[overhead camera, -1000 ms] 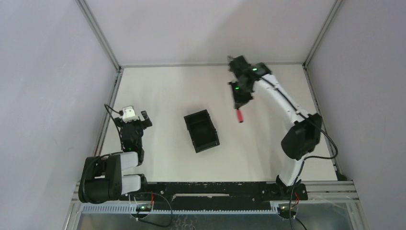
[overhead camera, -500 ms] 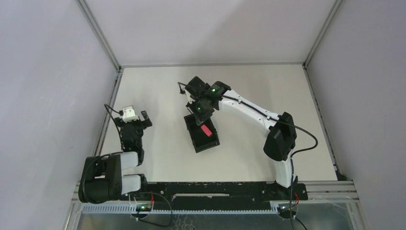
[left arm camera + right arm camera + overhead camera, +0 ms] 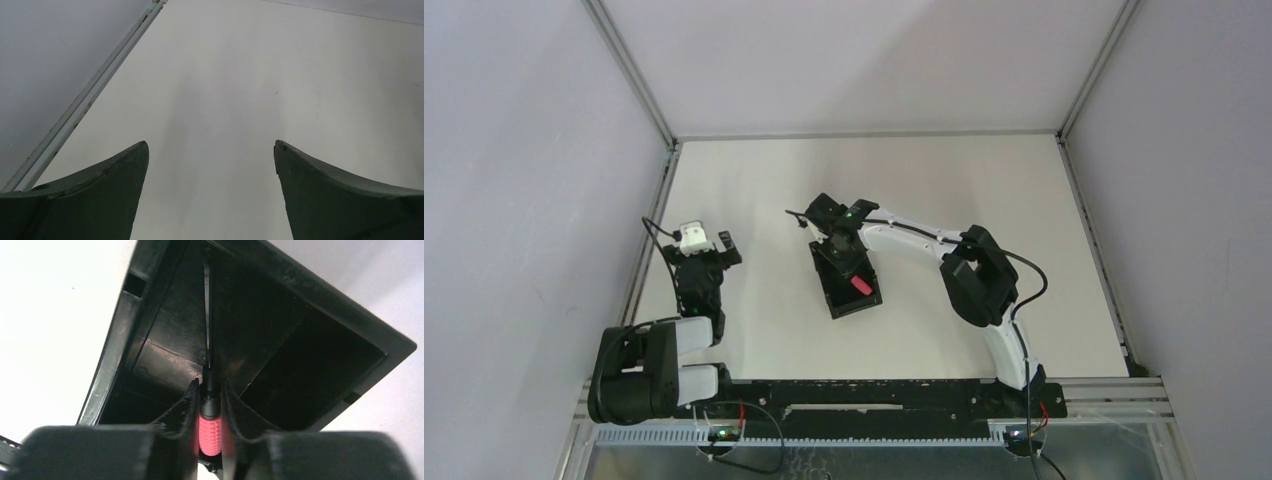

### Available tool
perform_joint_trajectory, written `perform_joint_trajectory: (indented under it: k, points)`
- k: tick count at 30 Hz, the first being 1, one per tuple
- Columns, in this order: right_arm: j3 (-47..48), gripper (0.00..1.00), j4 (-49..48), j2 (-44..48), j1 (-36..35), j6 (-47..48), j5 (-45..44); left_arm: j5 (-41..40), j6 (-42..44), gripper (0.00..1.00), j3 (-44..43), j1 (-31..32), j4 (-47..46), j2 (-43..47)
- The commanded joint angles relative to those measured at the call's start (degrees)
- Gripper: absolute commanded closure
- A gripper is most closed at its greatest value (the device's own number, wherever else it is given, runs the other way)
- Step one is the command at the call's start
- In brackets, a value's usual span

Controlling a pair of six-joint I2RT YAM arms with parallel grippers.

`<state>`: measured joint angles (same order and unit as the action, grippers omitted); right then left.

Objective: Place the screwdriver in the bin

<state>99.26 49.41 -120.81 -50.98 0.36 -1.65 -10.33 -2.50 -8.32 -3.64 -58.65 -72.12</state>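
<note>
The black bin (image 3: 836, 300) sits mid-table. My right gripper (image 3: 852, 268) reaches down into it from the far side, shut on the screwdriver (image 3: 860, 284), whose red handle shows over the bin's inside. In the right wrist view the right gripper (image 3: 210, 385) has its fingers pressed on both sides of the red ribbed handle of the screwdriver (image 3: 210, 432). The thin shaft points ahead along the bin's floor, inside the bin (image 3: 305, 297). My left gripper (image 3: 707, 240) rests at the table's left, far from the bin. In its wrist view the left gripper (image 3: 211, 145) stands open over bare table.
A metal frame rail (image 3: 85, 97) runs along the table's left edge close to the left gripper. Grey walls enclose the table on three sides. The right arm's elbow (image 3: 976, 280) hangs over the table to the right of the bin.
The right arm swung left from the bin's far right, carrying the screwdriver over the bin, then lowered it inside. The left arm stayed still.
</note>
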Motion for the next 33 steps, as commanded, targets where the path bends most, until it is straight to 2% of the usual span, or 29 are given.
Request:
perform_joint_trajectory:
  k: [1,4,13,15,16,17,21,25,33]
  points:
    - [-0.3,0.70,-3.0,0.8,-0.9,0.5,-2.3,-0.1,1.0,0.00,-2.7,0.3,-2.0,0.0]
    - [-0.1,0.61,-3.0,2.2,-1.6,-0.1,-3.1,-0.2,1.1,0.00,-2.7,0.2,-2.0,0.0]
    - [0.0,0.55,-3.4,14.0,-2.2,-1.9,-6.8,-0.2,1.1,0.00,-2.7,0.3,-2.0,0.0]
    - [-1.4,0.42,-4.4,17.7,-2.2,-1.8,-7.6,-0.2,1.0,0.00,-2.7,0.3,-2.0,0.0]
    - [-2.3,0.20,-5.0,19.7,-2.1,-1.8,-8.1,-0.2,1.0,0.00,-2.7,0.3,-2.0,0.0]
    - [-3.6,0.03,-5.7,21.7,-2.1,-1.6,-8.4,-0.2,1.0,0.00,-2.7,0.3,-2.0,0.0]
    - [-10.8,0.00,-10.6,30.4,-0.7,-1.2,-7.5,-0.1,1.0,0.00,-2.7,0.3,-2.0,0.0]
    - [-22.7,0.00,-19.4,40.3,2.8,-4.5,-3.5,-0.2,1.0,0.00,-2.7,0.3,-2.1,0.0]
    - [-46.0,0.00,-31.8,59.6,16.8,-13.7,1.0,-0.1,1.0,0.00,-2.7,0.3,-2.0,0.0]
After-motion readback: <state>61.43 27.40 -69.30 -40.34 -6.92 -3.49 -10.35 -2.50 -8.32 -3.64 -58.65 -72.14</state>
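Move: The right fingers are down at the bin, around the front of the screwdriver's handle; the bin's middle lies roughly level with the hand point, about 1 cm to its left and some 2 cm below. The screwdriver's red handle sticks out about 2 cm back and 2 cm to the right of the hand, some 1 cm lower. From the idle left hand the bin is about 29 cm to the right, 7 cm back and roughly 7 cm below. The right hand stays almost still over the bin while its fingers part and let go of the screwdriver, then lifts straight up and opens wide. About 18 cm up it swings right and away from the bin, some 12 cm, sinking a little at the end, while the wrist tilts so the downward fingers swing out forward and left by roughly 35 degrees, with a slight clockwise turn. ##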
